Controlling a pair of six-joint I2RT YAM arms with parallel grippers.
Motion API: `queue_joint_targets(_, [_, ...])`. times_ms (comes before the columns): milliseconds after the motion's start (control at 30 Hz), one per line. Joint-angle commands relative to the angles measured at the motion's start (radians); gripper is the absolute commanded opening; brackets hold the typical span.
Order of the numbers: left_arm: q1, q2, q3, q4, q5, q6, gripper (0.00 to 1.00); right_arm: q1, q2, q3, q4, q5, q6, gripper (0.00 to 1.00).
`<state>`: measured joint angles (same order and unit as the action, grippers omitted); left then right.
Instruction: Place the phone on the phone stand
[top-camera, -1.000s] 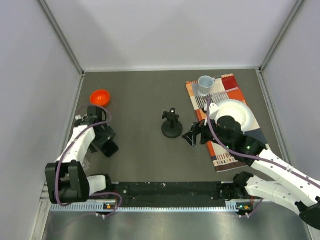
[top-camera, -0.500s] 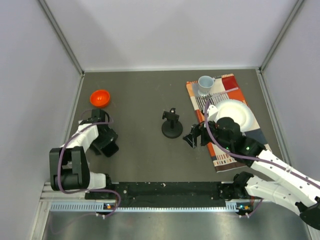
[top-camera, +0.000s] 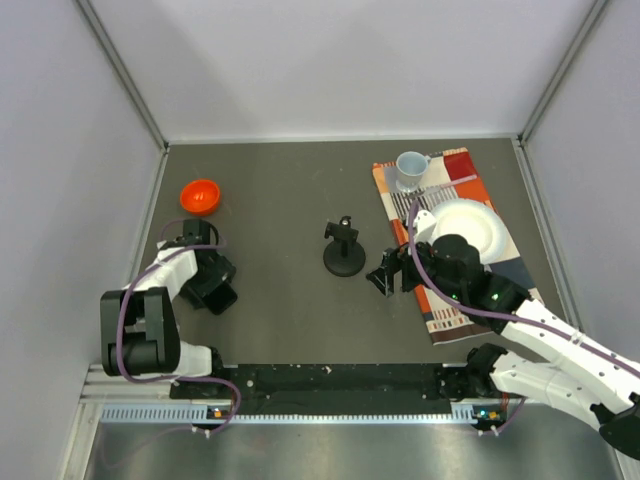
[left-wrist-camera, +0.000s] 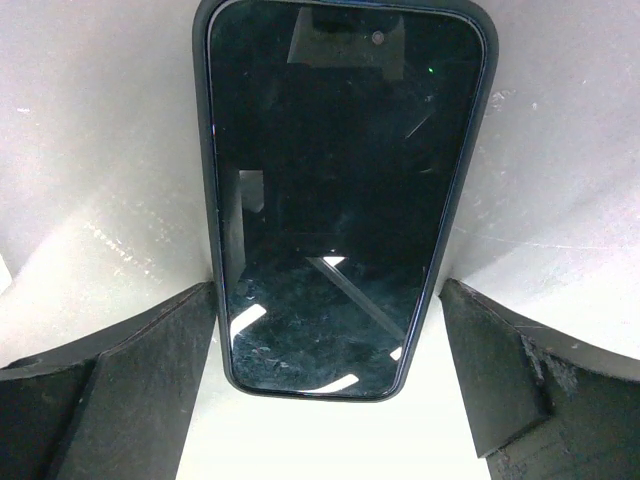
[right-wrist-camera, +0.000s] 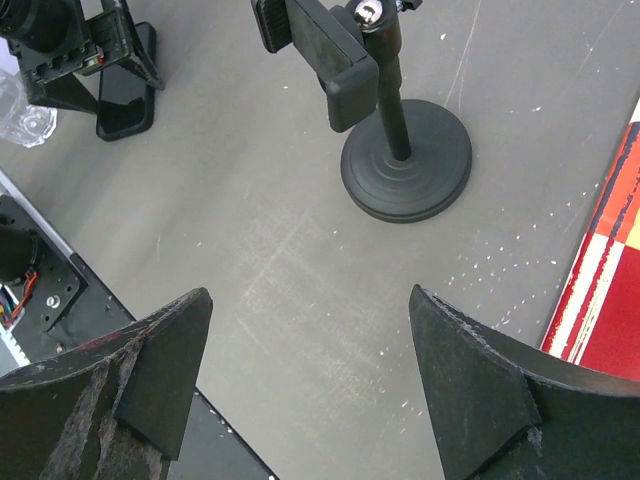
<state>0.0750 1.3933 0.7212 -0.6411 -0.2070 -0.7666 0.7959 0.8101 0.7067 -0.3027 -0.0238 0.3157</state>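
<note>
The phone (left-wrist-camera: 330, 200) lies flat on the table, its glossy black face up. My left gripper (left-wrist-camera: 328, 290) is open, with a finger on either side of the phone's near end and a gap at both edges. From above, the left gripper (top-camera: 210, 282) hangs over the phone (top-camera: 226, 298) at the table's left. The phone stand (top-camera: 343, 250) is upright mid-table, with its disc base (right-wrist-camera: 405, 160) and its cradle (right-wrist-camera: 320, 50) showing in the right wrist view. My right gripper (top-camera: 385, 272) is open just right of the stand, and nothing is between the right gripper's (right-wrist-camera: 308, 295) fingers.
An orange bowl (top-camera: 200, 195) sits at the back left. On the right lies a patterned cloth (top-camera: 450, 305) with a white cup (top-camera: 410, 168) and a white plate (top-camera: 475, 225) on it. A clear glass object (right-wrist-camera: 20, 120) lies near the left arm.
The left arm has folded in, and its gripper has come down and slightly right over the phone. The right arm has barely moved.
</note>
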Motion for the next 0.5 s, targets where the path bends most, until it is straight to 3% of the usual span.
queue_joint_targets(0, [0.011, 0.023, -0.025, 0.037, 0.000, -0.030, 0.99, -0.001, 0.001, 0.030, 0.007, 0.016, 0.008, 0.80])
queue_joint_targets(233, [0.012, -0.020, -0.052, 0.061, 0.004, -0.019, 0.84, -0.001, 0.060, 0.065, -0.058, 0.060, 0.011, 0.81])
queue_joint_targets(333, [0.012, -0.037, -0.052, 0.060, 0.018, -0.016, 0.68, -0.001, 0.075, 0.100, -0.110, 0.076, 0.005, 0.81])
queue_joint_targets(467, [0.011, -0.022, -0.022, 0.015, -0.003, 0.003, 0.60, -0.001, 0.035, 0.116, -0.122, 0.110, -0.003, 0.81])
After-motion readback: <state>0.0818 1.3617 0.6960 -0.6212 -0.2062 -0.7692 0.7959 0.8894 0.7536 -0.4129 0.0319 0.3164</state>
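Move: The phone lies flat between the left gripper's open fingers, its middle about 2 cm ahead, 1 cm left and 1 cm below. From the left hand, the red bowl is roughly 28 cm ahead and 4 cm left, the phone stand some 10 cm ahead and 36 cm right, and the clear glass about 10 cm back and 12 cm left. From the right hand, the phone is about 46 cm left, 5 cm ahead and 20 cm below. Hold the left gripper in place, low over the phone, and close its fingers by about a quarter of their range until both pads pinch the phone's long sides, nearer its back-right end. Meanwhile sink the open, empty right gripper about 2.5 cm, tipping its fingers some 10 degrees further down. ##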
